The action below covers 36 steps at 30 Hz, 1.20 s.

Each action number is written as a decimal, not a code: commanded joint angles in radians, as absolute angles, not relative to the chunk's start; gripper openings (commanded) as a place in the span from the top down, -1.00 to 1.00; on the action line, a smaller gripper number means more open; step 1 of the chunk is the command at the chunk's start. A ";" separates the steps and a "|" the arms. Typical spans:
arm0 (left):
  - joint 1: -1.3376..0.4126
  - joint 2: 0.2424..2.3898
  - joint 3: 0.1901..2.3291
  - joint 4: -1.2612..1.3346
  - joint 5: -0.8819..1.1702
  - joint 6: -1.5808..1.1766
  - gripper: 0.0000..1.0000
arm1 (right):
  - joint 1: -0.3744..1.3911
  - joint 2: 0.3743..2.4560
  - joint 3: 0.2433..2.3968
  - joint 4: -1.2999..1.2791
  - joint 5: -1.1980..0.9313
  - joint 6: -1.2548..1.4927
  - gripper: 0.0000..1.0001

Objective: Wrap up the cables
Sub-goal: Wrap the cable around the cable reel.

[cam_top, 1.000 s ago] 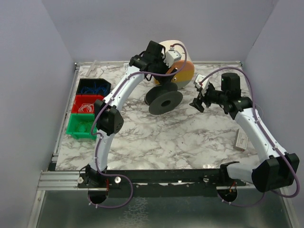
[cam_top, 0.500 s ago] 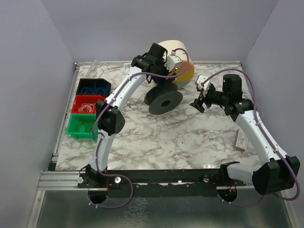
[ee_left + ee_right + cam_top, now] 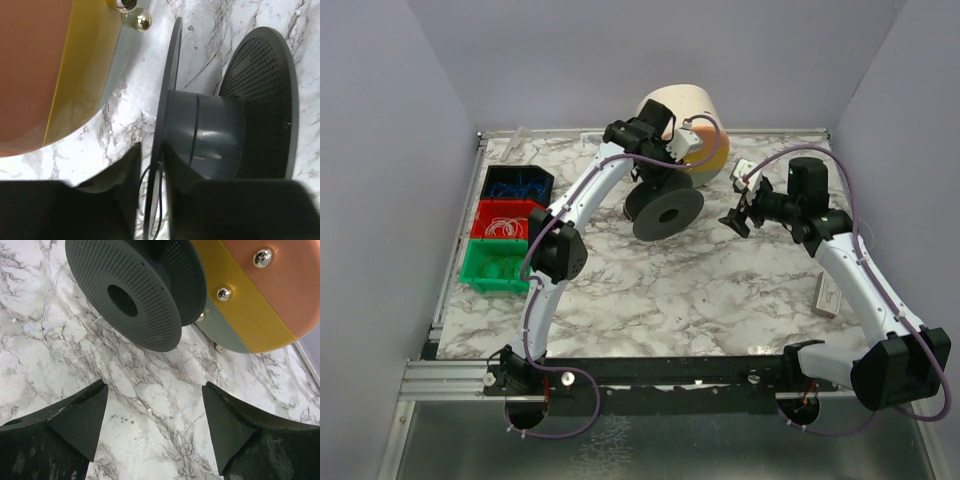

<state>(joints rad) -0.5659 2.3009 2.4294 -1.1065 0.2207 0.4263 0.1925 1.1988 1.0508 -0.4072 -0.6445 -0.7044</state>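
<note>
The dark grey spool [image 3: 666, 210] stands on its edge at the table's middle back. My left gripper [image 3: 663, 166] reaches down behind it. In the left wrist view its jaws straddle the spool's thin rear flange [image 3: 167, 85]. The right finger [image 3: 180, 175] lies against the flange and hub, while a slit of marble shows beside the left finger [image 3: 125, 172]. A thin strand [image 3: 161, 200] loops beside the flange between them. The cables [image 3: 52, 337] lie as pale hair-thin loops on the marble, another cable loop [image 3: 200, 371] near the spool. My right gripper [image 3: 738, 215] [image 3: 155, 412] hovers open and empty right of the spool.
A big cream and orange round object [image 3: 692, 125] sits right behind the spool. Blue [image 3: 517, 183], red [image 3: 502, 220] and green [image 3: 492, 266] bins line the left edge. A small white box [image 3: 828, 297] lies at the right. Walls enclose three sides.
My left gripper has moved down a little behind the spool, and its jaws have narrowed from wide to close about the flange. The right arm has hardly moved.
</note>
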 commanded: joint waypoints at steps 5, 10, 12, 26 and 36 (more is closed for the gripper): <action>-0.574 2.294 2.517 -1.106 0.275 0.357 0.96 | 0.189 1.192 1.029 -0.379 -0.683 -0.700 -0.63; -0.563 2.163 2.453 -0.951 0.228 0.222 1.00 | 0.189 1.196 1.026 -0.376 -0.814 -0.722 -0.62; -0.557 2.093 2.407 -0.873 0.205 0.134 1.00 | 0.191 1.207 1.032 -0.375 -0.878 -0.719 -0.67; -0.546 1.736 2.222 -0.569 0.034 -0.051 1.00 | 0.401 1.371 1.030 -0.102 -0.852 -0.611 -0.68; -0.545 1.666 2.191 -0.539 -0.024 -0.114 1.00 | 0.591 1.578 1.181 -0.160 -0.876 -0.675 -0.71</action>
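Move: The left fingers straddle the rim of the reel's left flange; the reel's middle lies about 5 cm right of this hand, 2 cm back and 5 cm below. The colored drum cabinet is some 11 cm ahead of the left hand, 6 cm right and 4 cm lower. From the open right hand the reel is roughly 14 cm left, 7 cm ahead and 10 cm below; a thin cable loop lies about 18 cm left, level fore and aft, 20 cm below. The left hand finishes closing, pinches the reel's flange at the rim, then hoists the reel fast, about 30 cm up, drifting a few centimetres left and back while the wrist swings some 55 degrees so the fingers come round from steeply downward to nearly level, pointing forward and right. Starting a little later, the right hand, empty and still wide open, sweeps about 16 cm left and sinks some 4 cm with a slight draw back, turning counter-clockwise, towards the table just on the near side of where the reel stood. ##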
